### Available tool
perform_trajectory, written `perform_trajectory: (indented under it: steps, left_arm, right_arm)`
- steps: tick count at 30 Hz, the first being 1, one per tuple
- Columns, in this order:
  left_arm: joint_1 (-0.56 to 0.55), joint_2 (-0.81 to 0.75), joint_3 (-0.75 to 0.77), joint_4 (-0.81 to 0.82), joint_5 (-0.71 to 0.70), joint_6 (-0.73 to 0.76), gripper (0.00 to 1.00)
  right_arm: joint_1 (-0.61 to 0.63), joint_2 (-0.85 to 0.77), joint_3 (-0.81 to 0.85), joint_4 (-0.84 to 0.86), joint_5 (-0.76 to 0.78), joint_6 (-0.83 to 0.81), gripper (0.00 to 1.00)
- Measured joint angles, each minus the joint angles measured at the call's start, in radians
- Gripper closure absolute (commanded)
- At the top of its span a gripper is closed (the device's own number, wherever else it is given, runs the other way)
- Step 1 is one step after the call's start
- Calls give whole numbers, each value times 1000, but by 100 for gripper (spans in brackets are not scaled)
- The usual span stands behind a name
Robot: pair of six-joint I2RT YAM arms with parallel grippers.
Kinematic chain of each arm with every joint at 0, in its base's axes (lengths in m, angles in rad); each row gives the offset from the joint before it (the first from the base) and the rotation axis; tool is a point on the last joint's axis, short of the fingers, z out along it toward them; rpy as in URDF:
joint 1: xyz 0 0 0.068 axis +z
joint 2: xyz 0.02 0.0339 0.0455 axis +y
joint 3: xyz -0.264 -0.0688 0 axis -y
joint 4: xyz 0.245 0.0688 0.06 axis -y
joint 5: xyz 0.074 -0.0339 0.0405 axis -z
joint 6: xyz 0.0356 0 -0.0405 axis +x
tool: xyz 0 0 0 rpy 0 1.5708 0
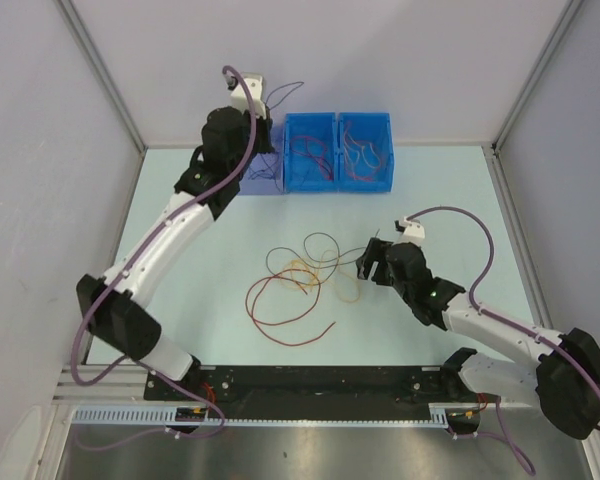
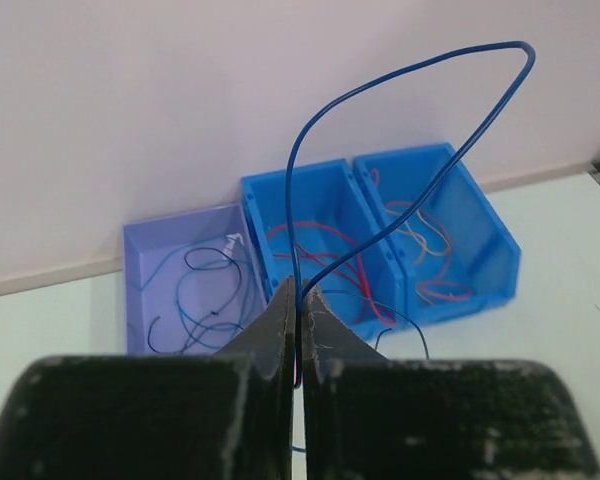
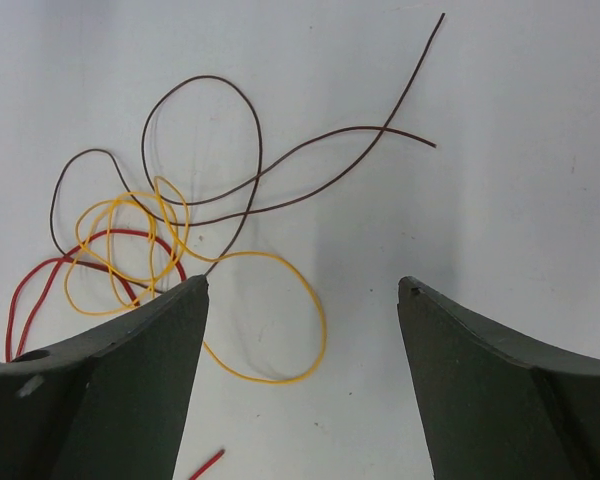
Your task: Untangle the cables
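Observation:
Loose cables (image 1: 298, 285) lie tangled mid-table: a red one (image 1: 280, 325), yellow ones (image 1: 348, 290) and a dark brown one (image 1: 315, 245). My right gripper (image 1: 370, 262) hovers at the tangle's right edge. It is open (image 3: 303, 285), with a yellow loop (image 3: 315, 300) on the table between its fingers; brown (image 3: 250, 130) and red (image 3: 40, 275) strands lie beyond. My left gripper (image 1: 263, 105) is raised over the bins at the back. It is shut (image 2: 300, 292) on a blue cable (image 2: 400, 75) that arches up and back down.
Three bins stand at the back wall: a lilac one (image 2: 140, 260) with blue and black wires, and two blue ones (image 2: 265, 200) (image 2: 480, 200) with red and pale wires. White walls enclose the table on three sides.

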Motion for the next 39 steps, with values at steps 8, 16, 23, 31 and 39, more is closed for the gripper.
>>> perform_trajectory:
  steps: [8, 16, 23, 31, 39]
  left_arm:
    - [109, 186, 145, 49, 10, -50, 100]
    - [203, 371, 327, 111, 39, -86, 100]
    - [256, 555, 472, 132, 48, -111, 100]
    - [301, 698, 498, 144, 48, -186, 100]
    - [339, 816, 495, 108, 88, -264, 100]
  right_arm:
    - [-131, 6, -34, 57, -126, 8, 22]
    - [-212, 47, -47, 98, -246, 26, 22]
    - [-231, 48, -60, 117, -294, 33, 23]
    - [-239, 64, -64, 141, -319, 33, 23]
    - [-241, 66, -64, 148, -326, 34, 23]
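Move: The left hand already pinches the blue cable, high above the table. The purple bin where it is taken lies about 18 cm ahead, 8 cm to its left and 35 cm below. At that same reach and height, the middle blue bin stands about 7 cm to the hand's right and the right blue bin about 21 cm to its right. From the right hand, open and empty, the purple bin is roughly 35 cm ahead, 25 cm left and 7 cm lower. With its fingers kept shut on the blue cable, the left hand carries it some 23 cm forward and about 10 cm left, first nearly level, then sinking about 20 cm over the purple bin as it turns counter-clockwise and its fingertips dip about 15 degrees. The right hand, still open and touching nothing, eases a couple of centimetres down, forward and to its right above the table beside the dark cable, rolling its left side up about 10 degrees, then stays there. ##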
